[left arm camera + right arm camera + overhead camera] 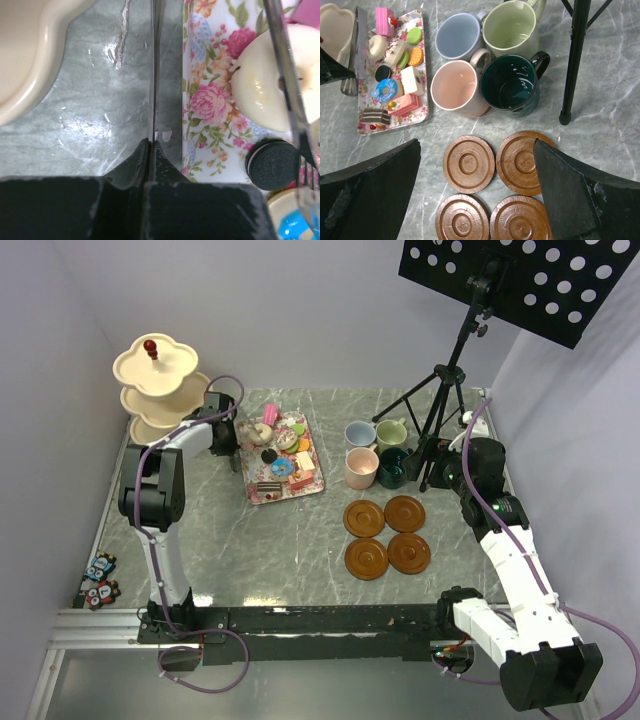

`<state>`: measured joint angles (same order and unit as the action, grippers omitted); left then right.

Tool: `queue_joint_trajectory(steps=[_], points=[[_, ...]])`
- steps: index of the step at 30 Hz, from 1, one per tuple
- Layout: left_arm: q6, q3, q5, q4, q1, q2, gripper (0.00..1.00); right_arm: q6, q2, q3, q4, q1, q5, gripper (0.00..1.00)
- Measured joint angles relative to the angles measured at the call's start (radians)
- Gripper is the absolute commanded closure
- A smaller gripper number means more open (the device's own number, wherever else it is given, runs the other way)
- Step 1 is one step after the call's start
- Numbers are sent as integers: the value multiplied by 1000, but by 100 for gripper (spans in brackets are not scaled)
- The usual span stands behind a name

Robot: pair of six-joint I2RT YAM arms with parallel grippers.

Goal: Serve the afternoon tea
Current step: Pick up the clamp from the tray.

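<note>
My left gripper (150, 145) is shut on one thin blade of the metal tongs (154, 75), low over the table between the cream three-tier stand (160, 390) and the floral tray (253, 487). The tongs' other blade (285, 75) crosses a cream cake (260, 90) above a black sandwich biscuit (272, 165). Several toy cakes and macarons lie on the tray (362, 131). Light blue (457, 35), light green (510, 27), pink (455, 85) and dark green (510, 82) mugs stand together. My right gripper (477, 190) hangs open beside the dark green mug.
A black tripod (440, 410) carrying a perforated board stands at the back right, one leg (572, 60) down beside the dark green mug. Small colourful pieces (98, 580) lie at the table's left front edge. Pale walls close in the left, back and right.
</note>
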<state>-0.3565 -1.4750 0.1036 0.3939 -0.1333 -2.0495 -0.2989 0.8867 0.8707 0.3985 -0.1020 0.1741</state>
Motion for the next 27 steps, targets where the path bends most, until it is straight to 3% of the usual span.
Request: queue_joint_trajectory(steps=[7, 18, 24, 27], points=[[41, 29, 7, -40, 0, 74, 99, 0, 3, 0, 0, 0, 0, 0], [83, 150, 13, -132, -32, 332, 99, 0, 5, 60, 14, 0, 7, 0], [114, 273, 62, -163, -140, 494, 99, -32, 38, 143, 6, -6, 62, 0], [157, 345, 92, -183, -251, 605, 99, -75, 97, 211, 21, -19, 105, 0]])
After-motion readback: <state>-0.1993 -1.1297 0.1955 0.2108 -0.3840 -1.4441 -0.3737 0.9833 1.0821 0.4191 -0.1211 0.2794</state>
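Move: My left fingers are already shut on one arm of the clamp, low in the gap between the tray and the tiered stand. The tray's middle is about 12 cm to my right and 2 cm back. On it the white donut lies some 7 cm right and 4 cm ahead, and the black cookie 9 cm right and 2 cm back. The stand's bottom tier is roughly 13 cm left and 4 cm ahead. From my right hand, the gripped part of the clamp is about 46 cm left, 16 cm ahead and 20 cm below. I keep my left grip on the clamp's arm and lift it almost straight up about 10 cm. Still rising, to some 16 cm in all, I then swing back and right over the tray, 7 or 8 cm each way, tipping the fingers up about 25 degrees and turning clockwise. Late on, my right hand, open and empty, rises about 7 cm and starts drifting left. ##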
